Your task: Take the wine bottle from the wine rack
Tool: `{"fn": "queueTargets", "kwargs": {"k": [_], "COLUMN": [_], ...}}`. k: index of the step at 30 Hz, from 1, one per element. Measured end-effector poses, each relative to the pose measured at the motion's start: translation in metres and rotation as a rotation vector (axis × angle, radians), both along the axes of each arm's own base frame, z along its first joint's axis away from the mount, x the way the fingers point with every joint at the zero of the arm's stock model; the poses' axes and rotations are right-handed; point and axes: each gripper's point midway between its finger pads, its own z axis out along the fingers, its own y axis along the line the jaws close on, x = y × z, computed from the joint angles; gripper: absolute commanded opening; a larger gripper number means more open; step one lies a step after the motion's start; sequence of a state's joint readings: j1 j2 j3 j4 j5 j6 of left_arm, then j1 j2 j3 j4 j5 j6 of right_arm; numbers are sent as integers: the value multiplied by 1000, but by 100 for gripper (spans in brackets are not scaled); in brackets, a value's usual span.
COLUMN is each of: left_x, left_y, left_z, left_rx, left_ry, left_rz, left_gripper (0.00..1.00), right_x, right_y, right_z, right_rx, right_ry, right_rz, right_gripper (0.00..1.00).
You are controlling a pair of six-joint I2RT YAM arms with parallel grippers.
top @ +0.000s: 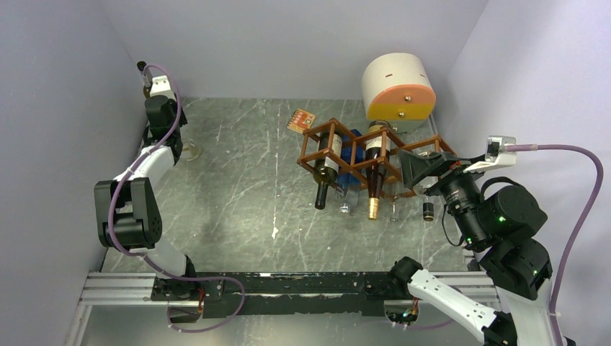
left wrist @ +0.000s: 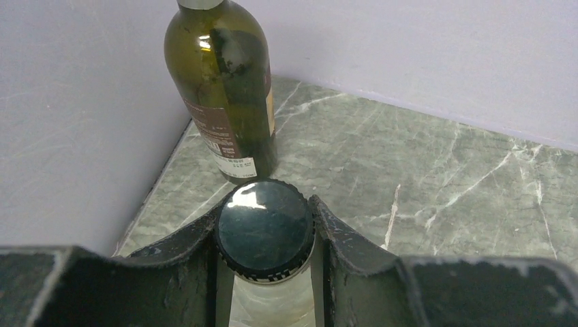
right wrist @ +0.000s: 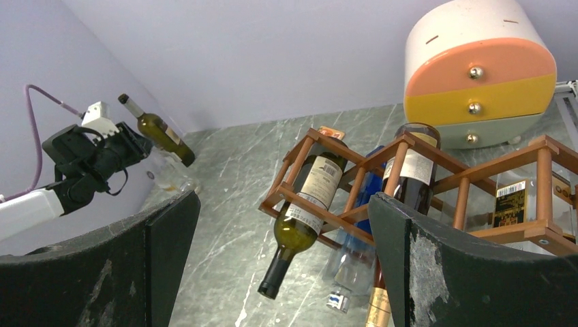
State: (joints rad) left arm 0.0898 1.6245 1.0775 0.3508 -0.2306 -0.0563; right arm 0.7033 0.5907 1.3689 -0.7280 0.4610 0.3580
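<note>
The reddish-brown wine rack (top: pixel 317 134) stands at the back right and also shows in the right wrist view (right wrist: pixel 543 184). It holds a green bottle with a black neck (top: pixel 328 162) (right wrist: pixel 307 204), a dark bottle with gold foil (top: pixel 374 176) and a blue-and-clear bottle (top: pixel 348 191), necks pointing toward me. My right gripper (top: pixel 416 169) (right wrist: pixel 283 204) is open and empty, just right of the rack. My left gripper (top: pixel 171 122) (left wrist: pixel 264 231) is at the far left corner, shut on the black cap of a clear bottle (left wrist: pixel 264 228) that stands on the table.
Another green bottle (left wrist: pixel 225 88) (top: pixel 144 72) stands upright in the far left corner against the wall. A cream-and-orange cylinder (top: pixel 398 90) sits behind the rack. A small patterned card (top: pixel 301 120) lies by the rack's back left. The black-capped neck of another clear bottle sticks out at the rack's front right.
</note>
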Motion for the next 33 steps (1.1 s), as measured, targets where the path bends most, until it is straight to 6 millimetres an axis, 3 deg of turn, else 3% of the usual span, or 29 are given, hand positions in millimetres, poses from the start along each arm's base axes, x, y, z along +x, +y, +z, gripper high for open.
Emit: {"fn": "queueTargets", "kwargs": {"k": [4, 6, 13, 18, 25, 30, 33], "left_x": [1, 1, 1, 3, -17, -62, -96], "left_y": [1, 1, 1, 1, 7, 22, 22], "left_z": [2, 3, 4, 43, 78, 106, 142], "left_rx": [9, 12, 15, 17, -27, -83, -113], "left_ry": [-7, -10, -19, -146, -213, -222, -291], "left_rz": [0, 1, 1, 3, 67, 196, 218], "left_gripper": [7, 12, 67, 88, 99, 99, 99], "right_x": [0, 0, 0, 1, 3, 3, 7], "right_y": [0, 0, 0, 1, 6, 6, 6], "right_z": [0, 0, -1, -3, -11, -19, -32], "right_rx": [1, 1, 2, -1, -5, -29, -66], "right_ry": [0, 1, 2, 8, 26, 55, 104], "right_rz": [0, 0, 1, 2, 13, 12, -3], "right_gripper": [100, 100, 100, 100, 100, 100, 100]}}
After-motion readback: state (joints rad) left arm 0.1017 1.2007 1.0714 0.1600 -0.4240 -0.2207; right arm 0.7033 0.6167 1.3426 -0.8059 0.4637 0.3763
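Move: The clear bottle is already upright in the left fingers, gripped at the neck just under its black cap, its middle some 10 cm straight below the hand. The green wine bottle stands about 12 cm ahead of the left hand and 6 cm to its left, its middle roughly 9 cm lower. From the right hand, the clear bottle is around 33 cm ahead, 65 cm left and 34 cm below. Open the left fingers wide to let go of the clear bottle's neck, lifting straight up off the cap as they part, then draw back towards the base while still rising: about 14 cm up and 10 cm back, drifting slightly left, fingers tipping up some 15 degrees and turning a little counter-clockwise. Late on, sink the open, empty right hand about 3 cm. ##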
